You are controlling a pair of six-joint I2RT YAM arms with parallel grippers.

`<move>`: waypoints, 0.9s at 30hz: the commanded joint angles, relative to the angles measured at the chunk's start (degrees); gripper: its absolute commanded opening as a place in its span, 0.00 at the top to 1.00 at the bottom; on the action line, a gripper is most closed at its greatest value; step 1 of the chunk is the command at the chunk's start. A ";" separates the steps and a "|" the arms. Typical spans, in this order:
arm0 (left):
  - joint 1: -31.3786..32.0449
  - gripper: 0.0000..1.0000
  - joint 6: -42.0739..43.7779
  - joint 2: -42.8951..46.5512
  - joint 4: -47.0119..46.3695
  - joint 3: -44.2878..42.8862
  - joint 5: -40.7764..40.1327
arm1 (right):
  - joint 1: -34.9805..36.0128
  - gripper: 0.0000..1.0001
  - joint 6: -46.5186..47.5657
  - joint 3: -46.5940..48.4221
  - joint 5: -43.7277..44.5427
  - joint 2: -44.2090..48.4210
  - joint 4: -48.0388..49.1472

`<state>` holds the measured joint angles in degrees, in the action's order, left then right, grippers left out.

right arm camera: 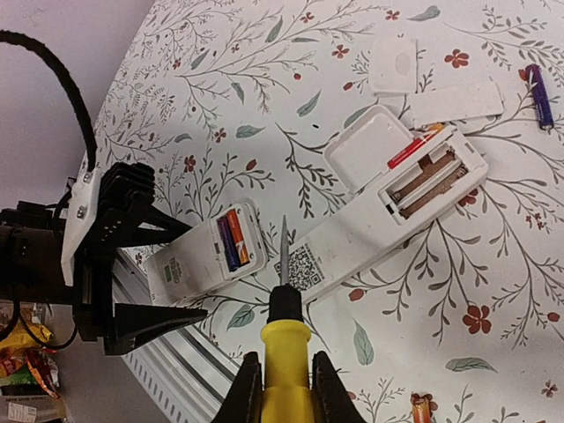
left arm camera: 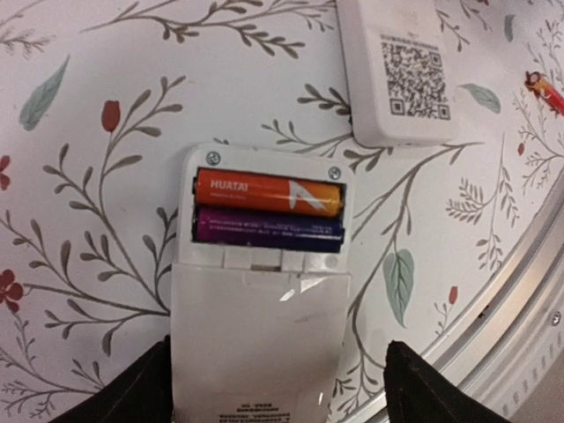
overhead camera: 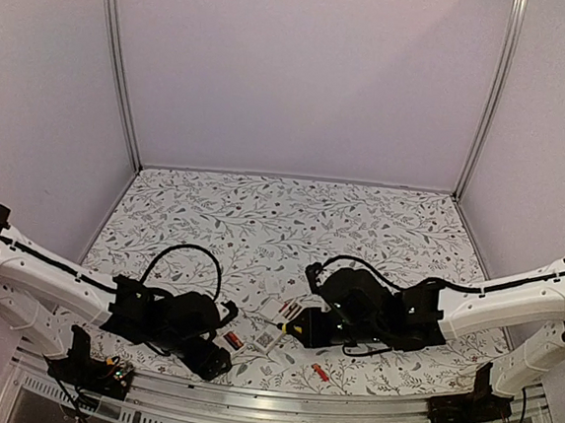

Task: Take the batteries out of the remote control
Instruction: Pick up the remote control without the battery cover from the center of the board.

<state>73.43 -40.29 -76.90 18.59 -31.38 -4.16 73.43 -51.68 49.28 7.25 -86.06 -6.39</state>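
Observation:
A small white remote control (left arm camera: 260, 352) lies back up with its compartment uncovered. Two batteries sit in it side by side, one orange (left arm camera: 267, 193) and one purple-blue (left arm camera: 269, 226). My left gripper (left arm camera: 282, 388) is open and straddles the remote's lower body; the right finger (left arm camera: 423, 383) stands clear of its edge. My right gripper (right arm camera: 286, 388) is shut on a yellow-handled screwdriver (right arm camera: 286, 348). The screwdriver's tip (right arm camera: 284, 251) hangs between the small remote (right arm camera: 198, 260) and a longer one. In the top view both grippers (overhead camera: 213, 352) (overhead camera: 297, 330) are near the table's front edge.
A longer white remote with a QR label (right arm camera: 379, 229) has an empty compartment, with a red battery (right arm camera: 412, 150) across its rim. Loose covers (right arm camera: 394, 63) (right arm camera: 454, 101), a purple battery (right arm camera: 539, 95) and an orange battery (right arm camera: 421, 410) lie around. A metal rail (left arm camera: 511, 300) borders the table.

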 commanded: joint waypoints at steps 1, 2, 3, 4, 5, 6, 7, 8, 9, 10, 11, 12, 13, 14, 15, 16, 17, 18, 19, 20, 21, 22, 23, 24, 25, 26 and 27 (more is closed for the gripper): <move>3.16 0.24 -1.24 -7.42 5.77 -0.76 -1.42 | -0.78 1.00 1.02 -2.15 1.88 3.15 -0.35; 3.77 0.30 -0.72 -8.55 5.78 -1.48 -1.46 | -0.89 1.00 1.18 -2.38 1.81 3.53 -0.44; 4.12 0.35 -0.22 -9.47 5.70 -2.19 -1.53 | -1.04 1.00 1.48 -2.69 1.74 3.86 -0.50; 4.50 0.39 0.57 -10.25 5.63 -2.78 -1.52 | -1.25 1.00 1.80 -2.96 1.41 4.64 -0.63; 5.03 0.42 1.75 -10.88 5.48 -3.25 -1.28 | -1.50 1.00 2.32 -3.22 0.71 5.08 -0.57; 5.39 0.45 3.07 -11.24 5.19 -3.74 -0.86 | -1.84 1.00 3.09 -3.44 -0.64 5.74 -0.43; 5.65 0.47 4.72 -11.40 4.82 -4.03 -0.37 | -2.21 1.00 5.04 -3.55 -1.93 6.19 -0.63; 5.79 0.49 6.33 -11.38 4.42 -4.35 0.23 | -2.61 1.00 6.64 -3.73 -2.93 7.02 -1.04; 5.79 0.51 8.29 -11.16 3.93 -4.70 1.46 | -3.23 1.00 7.73 -4.20 -4.72 7.75 -1.15; 5.81 0.53 10.39 -10.83 3.31 -5.02 2.52 | -4.13 1.00 9.60 -4.90 -6.31 8.41 -1.21; 5.82 0.54 12.40 -10.50 2.76 -5.32 3.43 | -5.26 1.00 10.51 -5.86 -9.40 9.69 -1.25; 5.83 0.55 14.62 -10.20 2.39 -5.75 4.35 | -6.72 1.00 11.53 -6.96 -12.16 10.52 -0.98; 5.78 0.56 16.74 -10.12 2.23 -6.32 5.81 | -8.12 1.00 12.44 -8.27 -15.24 11.61 -0.47; 5.76 0.57 19.01 -10.11 2.16 -7.03 6.58 | -9.49 1.00 14.19 -9.29 -17.80 12.41 -0.43; 5.63 0.58 20.79 -10.39 2.17 -7.78 7.85 | -10.77 1.00 15.36 -10.08 -19.91 13.56 -0.57; 5.47 0.58 22.56 -10.78 1.52 -8.54 10.11 | -11.97 1.00 16.23 -10.81 -22.27 14.33 -0.65; 5.42 0.58 24.29 -11.38 1.23 -9.35 11.55 | -13.19 1.00 17.65 -11.39 -24.43 14.87 -0.64; 5.23 0.59 25.58 -12.18 1.19 -10.24 12.58 | -14.13 1.00 18.54 -11.80 -26.39 15.42 -0.72; 5.05 0.59 27.06 -12.93 1.10 -11.02 13.77 | -15.13 1.00 19.81 -12.02 -28.34 15.58 -0.93; 4.81 0.59 28.90 -13.98 0.75 -11.60 15.02 | -16.39 1.00 21.57 -12.30 -30.04 15.59 -1.09; 4.60 0.59 30.16 -14.37 0.30 -12.04 16.06 | -17.30 1.00 22.55 -12.48 -31.68 15.21 -1.22; 4.43 0.59 31.62 -15.20 -0.11 -12.43 16.90 | -18.16 1.00 23.85 -12.49 -33.24 14.82 -1.51; 3.97 0.59 33.07 -15.80 -0.28 -12.90 17.70 | -18.81 1.00 24.88 -12.39 -34.95 14.16 -1.77; 3.79 0.59 34.48 -16.46 -0.14 -13.62 17.93 | -19.19 1.00 26.47 -12.19 -36.29 13.64 -2.05; 3.55 0.59 36.29 -16.91 0.30 -14.35 18.02 | -19.40 1.00 27.40 -11.92 -36.98 12.76 -2.42; 3.41 0.59 38.07 -17.32 0.64 -14.99 18.01 | -19.46 1.00 28.62 -11.58 -37.79 12.23 -2.74; 3.26 0.59 39.84 -17.55 0.85 -15.54 17.66 | -19.46 1.00 29.85 -11.27 -38.58 11.40 -3.27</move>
<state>75.75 -10.39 -90.98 22.20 -44.66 2.52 54.68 -28.99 37.43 -23.83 -72.18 -7.46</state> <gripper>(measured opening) 0.549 0.142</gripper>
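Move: The remote with two batteries in its open bay lies between my left fingers, its middle about 1 cm ahead, 1 cm to the right and 1 cm below. The other remote, QR end nearest, is some 9 cm ahead and 13 cm right of my left hand; the loose orange battery is roughly 23 cm right and 1 cm back. From my right hand, the two-battery remote lies about 17 cm left, 5 cm back and 10 cm below. I ease my left hand a little right and down while its open fingers close, pinching the two-battery remote across its sides. Then, keeping low, I take it about 5 cm to the right overall and a little back, turning some 30 degrees clockwise, its battery end coming up against the other remote's QR end. My right hand, still holding the screwdriver, draws off about 7 cm right, turning counter-clockwise. ##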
